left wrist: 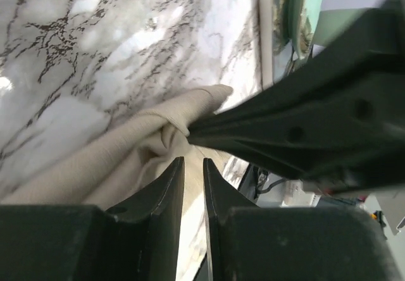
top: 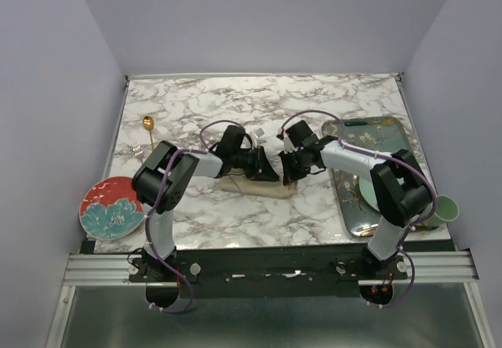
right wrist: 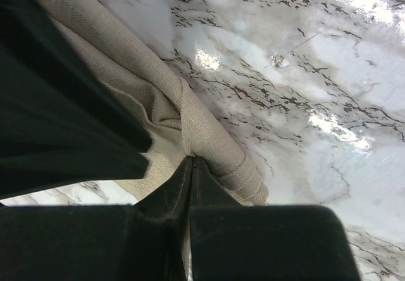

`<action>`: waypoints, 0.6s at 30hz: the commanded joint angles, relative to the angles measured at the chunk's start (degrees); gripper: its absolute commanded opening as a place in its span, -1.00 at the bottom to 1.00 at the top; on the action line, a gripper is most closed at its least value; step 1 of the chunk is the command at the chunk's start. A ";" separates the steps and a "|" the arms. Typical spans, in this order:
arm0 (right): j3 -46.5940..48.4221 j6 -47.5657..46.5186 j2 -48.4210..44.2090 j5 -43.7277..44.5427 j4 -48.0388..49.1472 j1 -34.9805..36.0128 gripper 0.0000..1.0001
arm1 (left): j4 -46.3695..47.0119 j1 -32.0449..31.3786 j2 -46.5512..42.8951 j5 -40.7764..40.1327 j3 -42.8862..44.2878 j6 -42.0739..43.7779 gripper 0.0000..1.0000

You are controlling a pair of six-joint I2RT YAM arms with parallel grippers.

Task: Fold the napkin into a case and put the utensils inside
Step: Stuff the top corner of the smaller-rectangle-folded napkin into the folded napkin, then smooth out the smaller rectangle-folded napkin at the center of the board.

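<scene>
The beige napkin (top: 259, 185) lies rolled and bunched into a narrow strip at the table's middle, under both grippers. My left gripper (top: 269, 172) is low over its right part. In the left wrist view the left gripper (left wrist: 193, 162) stands open by a narrow gap, its tips beside the napkin (left wrist: 126, 148). My right gripper (top: 289, 172) faces it from the right. In the right wrist view the right gripper (right wrist: 192, 159) is shut, tips pinching a crease of the napkin (right wrist: 190, 123). A gold spoon (top: 147, 123) lies far left at the back.
A red flowered plate (top: 112, 207) sits at the front left corner. A patterned tray (top: 376, 140) with a pale green plate (top: 365, 193) stands on the right, a green cup (top: 444, 208) beside it. The two grippers nearly touch.
</scene>
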 commanded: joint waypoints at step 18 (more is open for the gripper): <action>4.53 -5.13 6.65 3.84 -8.41 0.16 -0.83 | -15.35 11.77 -3.32 3.03 -1.10 15.29 -0.49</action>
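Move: The middle of the folded napkin's far edge lies about 3 cm ahead of the left fingertips, 8 cm to their left and 2 cm lower. From the same hand the tucked corner is level ahead and 3 cm to the right, and the napkin's left end some 20 cm to the left, level ahead, both about 3 cm below. The right hand has the tucked corner at its fingertips, about 1 cm ahead, 1 cm left and 1 cm down. Lift the left gripper clear of the tucked corner, swing it left along the napkin in a low arc, up about 4 cm and some 7 cm to the left with a little forward, then lower it onto the far folded edge, fingers still slightly open. Keep the right fingertips resting on the napkin at the tucked corner, the wrist barely tilting. ##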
